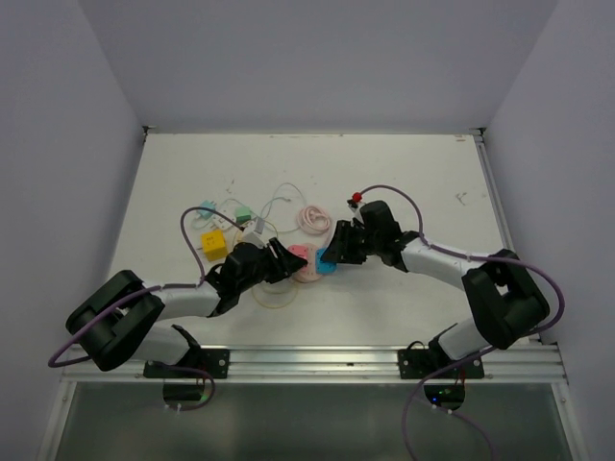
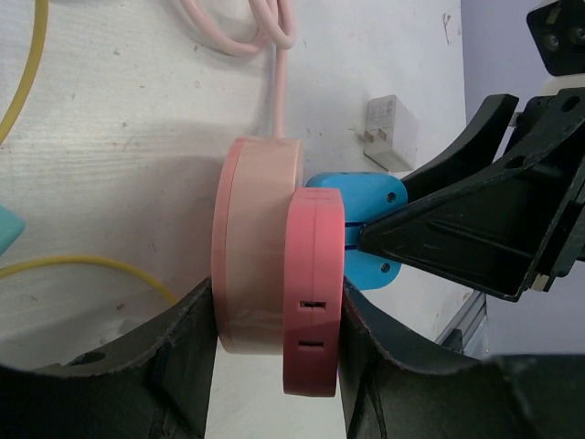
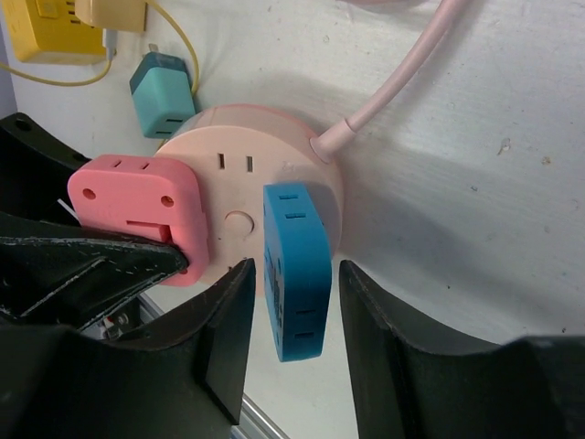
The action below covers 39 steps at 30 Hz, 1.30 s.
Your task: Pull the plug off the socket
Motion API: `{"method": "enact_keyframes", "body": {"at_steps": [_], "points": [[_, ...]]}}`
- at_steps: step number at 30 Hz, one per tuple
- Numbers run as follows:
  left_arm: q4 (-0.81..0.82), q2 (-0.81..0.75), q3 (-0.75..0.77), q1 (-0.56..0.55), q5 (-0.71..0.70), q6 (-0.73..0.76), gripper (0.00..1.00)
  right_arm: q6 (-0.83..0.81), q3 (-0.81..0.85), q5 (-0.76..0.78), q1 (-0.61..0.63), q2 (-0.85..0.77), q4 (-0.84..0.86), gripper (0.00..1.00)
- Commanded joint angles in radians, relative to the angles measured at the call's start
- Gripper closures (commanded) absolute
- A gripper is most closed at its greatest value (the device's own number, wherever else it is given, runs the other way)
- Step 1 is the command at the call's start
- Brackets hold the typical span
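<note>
A round pale-pink socket (image 1: 304, 257) is held up off the table with a pink plug (image 3: 137, 206) and a blue plug (image 3: 295, 274) plugged into its face. My left gripper (image 2: 279, 311) is shut across the socket (image 2: 256, 238) and the pink plug (image 2: 313, 293), one finger on the socket's back and one on the plug's face. My right gripper (image 3: 292, 283) is open. Its fingers stand on either side of the blue plug (image 2: 366, 206), with a small gap on each side. The socket's pink cable (image 3: 393, 87) runs away from it over the table.
A yellow power cube (image 1: 213, 245) and a teal adapter (image 3: 163, 91) lie to the left of the socket. A white adapter (image 2: 391, 133), a coiled pink cable (image 1: 313, 218) and a yellow cable (image 1: 274, 293) lie close by. The table's front rail (image 1: 317, 360) is some way behind the grippers.
</note>
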Motion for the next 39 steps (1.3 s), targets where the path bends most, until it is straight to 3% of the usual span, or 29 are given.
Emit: {"method": "enact_keyframes", "body": {"at_steps": [1,3,7,12,26,39], "points": [[0.008,0.016,0.026,-0.005,-0.002,0.037,1.0,0.016,0.031,-0.035,0.016,0.01,0.05,0.57],[-0.007,0.019,0.029,-0.005,-0.01,0.039,1.0,0.016,0.031,-0.035,0.018,0.005,0.042,0.63],[-0.065,0.018,0.046,-0.005,-0.03,0.045,1.0,0.007,0.052,-0.016,0.018,-0.023,-0.004,0.86],[-0.162,0.002,0.066,-0.006,-0.109,0.056,1.0,-0.002,0.095,0.024,0.018,-0.049,-0.113,1.0],[-0.486,0.061,0.169,-0.022,-0.321,0.063,1.0,0.004,0.182,0.083,0.018,-0.104,-0.265,1.0],[-0.573,0.113,0.196,-0.026,-0.376,0.019,1.0,0.01,0.216,0.086,-0.027,-0.171,-0.305,1.0]]}}
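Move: Just about at the right fingertips, some 1 cm to their left, stands the blue plug on the round socket. The pink plug, clamped with the socket in the left fingers, is about 6 cm left of the right hand and level with it; the pink cord coil lies about 9 cm ahead, 3 cm left, and the white plug about 10 cm right, 1 cm ahead, both some 6 cm lower. From the left hand the blue plug is roughly 6 cm to the right. Closing on the blue plug, the right fingers pinch it from both sides, then the hand draws to its right and up, about 3 cm each way, dipping its left side by some 10 degrees. The left hand keeps its clamp on the socket and pink plug and goes along with it, about 2.5 cm to the right, 2 cm forward and a little up. ##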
